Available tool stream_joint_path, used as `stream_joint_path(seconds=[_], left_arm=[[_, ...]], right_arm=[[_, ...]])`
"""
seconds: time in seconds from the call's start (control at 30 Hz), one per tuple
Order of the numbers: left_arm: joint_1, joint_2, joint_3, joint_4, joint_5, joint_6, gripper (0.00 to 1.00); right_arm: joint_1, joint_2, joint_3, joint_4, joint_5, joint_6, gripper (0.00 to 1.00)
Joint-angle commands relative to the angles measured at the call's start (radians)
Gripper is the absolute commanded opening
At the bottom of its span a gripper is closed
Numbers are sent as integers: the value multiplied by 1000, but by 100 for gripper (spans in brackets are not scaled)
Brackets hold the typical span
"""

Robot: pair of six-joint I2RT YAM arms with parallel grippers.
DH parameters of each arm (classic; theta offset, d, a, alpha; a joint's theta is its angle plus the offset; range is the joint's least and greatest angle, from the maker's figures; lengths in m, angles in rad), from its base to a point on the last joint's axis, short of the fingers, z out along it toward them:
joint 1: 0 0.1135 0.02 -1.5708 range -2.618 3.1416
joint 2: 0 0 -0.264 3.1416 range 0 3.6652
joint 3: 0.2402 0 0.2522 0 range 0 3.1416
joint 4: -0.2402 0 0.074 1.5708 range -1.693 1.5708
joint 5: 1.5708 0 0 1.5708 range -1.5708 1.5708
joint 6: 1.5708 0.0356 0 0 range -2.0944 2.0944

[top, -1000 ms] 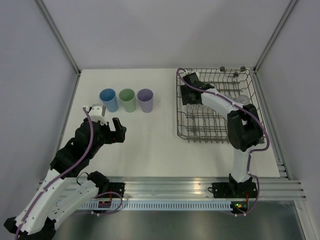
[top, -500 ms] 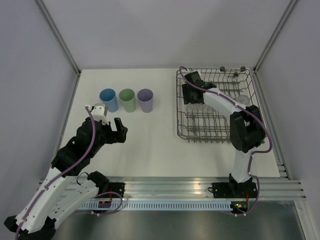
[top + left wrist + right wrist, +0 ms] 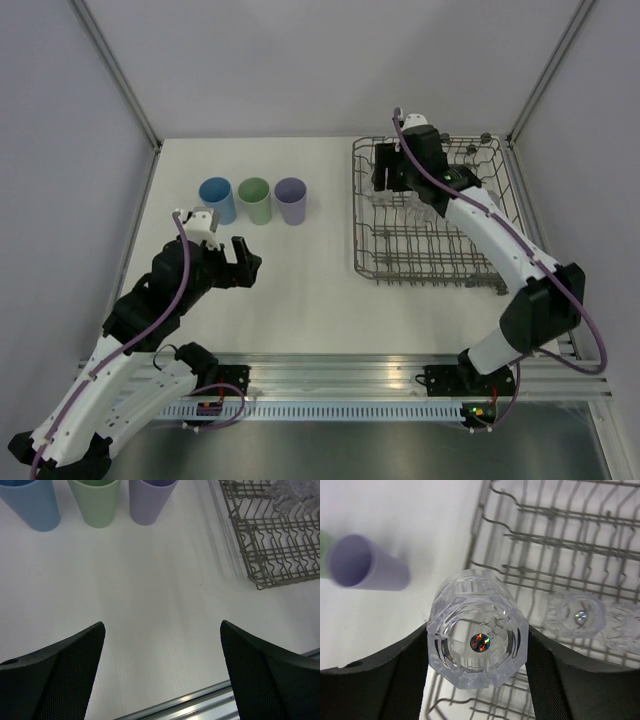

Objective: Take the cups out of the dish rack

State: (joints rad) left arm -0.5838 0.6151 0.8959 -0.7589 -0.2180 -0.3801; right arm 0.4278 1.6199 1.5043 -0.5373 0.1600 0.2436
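My right gripper (image 3: 477,645) is shut on a clear glass (image 3: 477,642), bottom toward the camera, held above the left part of the dish rack (image 3: 560,540). In the top view the right gripper (image 3: 387,180) hangs over the rack's (image 3: 357,215) back left corner. Two more clear glasses (image 3: 580,615) stand upside down in the rack to the right. The blue (image 3: 216,198), pale green (image 3: 254,198) and lilac (image 3: 290,198) tumblers stand in a row on the table. My left gripper (image 3: 240,262) is open and empty, well above the table in front of them (image 3: 162,625).
The white table (image 3: 160,580) runs between the tumblers and the rack (image 3: 280,540). A metal rail (image 3: 400,365) lines the near edge. Grey walls enclose the back and sides. The lilac tumbler (image 3: 365,562) lies left of the held glass.
My right gripper has risen out of the rack with the clear glass and shifted slightly. The left gripper has barely moved.
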Motion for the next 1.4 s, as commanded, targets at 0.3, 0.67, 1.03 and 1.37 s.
stream_joint_path(seconds=[0.3, 0.67, 1.03, 1.37], left_arm=[[2, -58, -52, 580, 598, -224, 100], [1, 83, -90, 1054, 695, -520, 92], [-76, 228, -111, 1349, 749, -634, 66], [-120, 268, -71, 1292, 720, -580, 10]], right_arm=[[0, -482, -386, 529, -707, 325, 55], [19, -629, -536, 933, -899, 589, 55], [92, -627, -564, 1022, -906, 616, 55], [104, -626, -566, 990, -892, 565, 55]])
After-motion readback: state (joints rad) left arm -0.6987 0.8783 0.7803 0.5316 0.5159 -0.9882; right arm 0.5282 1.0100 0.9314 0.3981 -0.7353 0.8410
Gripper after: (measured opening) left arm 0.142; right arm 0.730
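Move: The clear cup, still pinched at its base end in the right fingers above the rack, lies some 23 cm ahead of the empty left hand, 33 cm to its right and 4 cm lower. The purple cup stands about 22 cm ahead of the left hand, 8 cm right and 18 cm down. From the right hand, the mid-air handover spot is roughly 23 cm back, 13 cm left and 18 cm up; the next clear cup in the rack is level, 8 cm right, 14 cm below. The left fingers come onto the clear cup's open rim end and close nearly shut, pinching its wall, while the right keeps its grip on the base end. To meet there, the right hand swings back about 22 cm, up and left, turning its fingers leftward, then holds nearly still. The left rises some 18 cm and goes as far right, rolling and turning clockwise towards the cup. ##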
